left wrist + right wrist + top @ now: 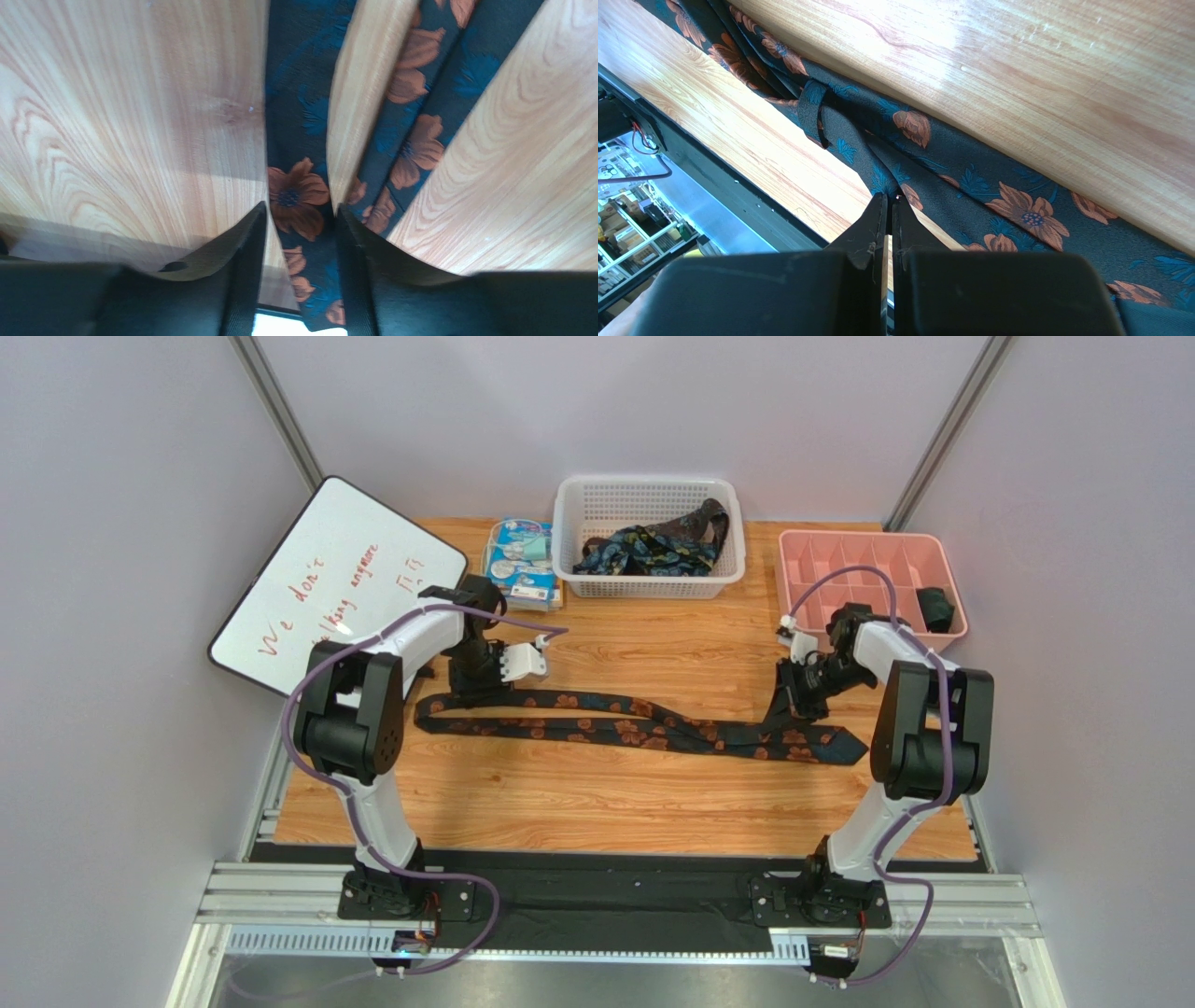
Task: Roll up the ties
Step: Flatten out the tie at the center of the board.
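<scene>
One dark tie (617,721) with orange flowers lies stretched left to right across the wooden table. My left gripper (484,679) hangs over its narrow left end. In the left wrist view a strip of the tie (295,105) runs between the open fingers (246,238), with wood showing beside it; a second strip (421,112) lies just right. My right gripper (807,697) stands at the wide end. Its jaws are shut on a pinch of tie fabric (962,182) drawn up to the tips (888,197). More ties (652,546) are heaped in the white basket (648,585).
A pink divided tray (859,560) at the back right holds a dark roll (937,605). A blue-white packet (522,560) lies left of the basket. A whiteboard (337,588) leans at the back left. The table's front edge (738,203) is well away from the right gripper.
</scene>
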Controlling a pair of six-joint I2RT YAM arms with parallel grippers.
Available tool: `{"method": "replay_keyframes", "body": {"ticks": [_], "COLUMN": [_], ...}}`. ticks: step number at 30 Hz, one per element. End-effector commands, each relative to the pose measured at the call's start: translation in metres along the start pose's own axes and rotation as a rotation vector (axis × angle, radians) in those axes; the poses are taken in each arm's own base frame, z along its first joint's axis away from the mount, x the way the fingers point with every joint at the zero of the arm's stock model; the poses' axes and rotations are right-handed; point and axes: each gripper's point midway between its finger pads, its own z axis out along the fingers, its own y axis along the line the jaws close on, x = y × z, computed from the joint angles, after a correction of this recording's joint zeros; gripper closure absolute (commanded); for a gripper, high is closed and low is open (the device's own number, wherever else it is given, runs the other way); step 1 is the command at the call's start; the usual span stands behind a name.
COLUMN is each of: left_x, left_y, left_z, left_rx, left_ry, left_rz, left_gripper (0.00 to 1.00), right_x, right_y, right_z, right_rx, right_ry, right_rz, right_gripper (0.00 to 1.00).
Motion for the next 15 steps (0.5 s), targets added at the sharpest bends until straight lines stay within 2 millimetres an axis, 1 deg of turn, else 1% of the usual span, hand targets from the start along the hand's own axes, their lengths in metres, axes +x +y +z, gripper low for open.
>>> {"method": "replay_keyframes", "body": {"ticks": [1,2,3,4,5,7,8,10,13,15], "left_x": [0.007,0.005,0.004,0.001,-0.001,-0.007,-0.008,-0.01,-0.01,-0.011], "left_y": [-0.008,-0.01,-0.019,-0.018,-0.021,-0.026,-0.028,-0.03,-0.035,-0.04], "left_z": [-0.007,-0.01,-0.013,-0.019,-0.022,-0.034,-0.037,-0.045,-0.049,-0.048], "left_rx": [0.037,0.048,0.088,0.087,0.093,0.092,0.093,0.078,0.09,0.117], "left_ry": [0.018,0.007,-0.01,-0.027,-0.04,-0.081,-0.093,-0.113,-0.126,-0.131], "left_rz": [0.05,0.048,0.038,0.039,0.04,0.047,0.049,0.052,0.047,0.047], "left_gripper": [0.58,0.64,0.69,0.72,0.78,0.84,0.9,0.95,1.0,1.0], "right_x": [-0.009,-0.01,-0.008,-0.008,-0.007,-0.005,-0.004,-0.001,0.004,0.005], "right_y": [-0.006,-0.008,-0.01,-0.011,-0.013,-0.016,-0.018,-0.021,-0.025,-0.027], "right_z": [-0.006,-0.006,-0.006,-0.006,-0.007,-0.009,-0.011,-0.012,-0.012,-0.011], "right_rx": [0.007,0.007,0.006,0.006,0.009,0.012,0.017,0.024,0.025,0.023], "right_ry": [-0.021,-0.026,-0.024,-0.026,-0.029,-0.036,-0.04,-0.038,-0.035,-0.031], "right_rz": [-0.023,-0.021,-0.016,-0.013,-0.004,-0.002,0.002,0.002,0.011,0.016], "right_gripper": [1.0,1.0,1.0,1.0,1.0,1.0,1.0,1.0,1.0,1.0]}}
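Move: My left hand's open fingers straddle the tie's farther strand, right at the fingertips. The nearer strand lies about 5 cm back, the folded left end some 8 cm left and 2 cm back, and the whiteboard's middle roughly 23 cm left and 18 cm ahead. My right hand already pinches cloth; the tie's wide tip is about 16 cm right of it and 4 cm back, the pink tray 17 cm right and 24 cm ahead, all slightly lower. I close my left fingers on the farther strand while drawing it back towards the nearer one, about 3.5 cm in all, first level and then climbing some 3 cm. Meanwhile my right hand keeps its shut pinch on the tie and pulls it about 2.5 cm to my right, low over the table. ##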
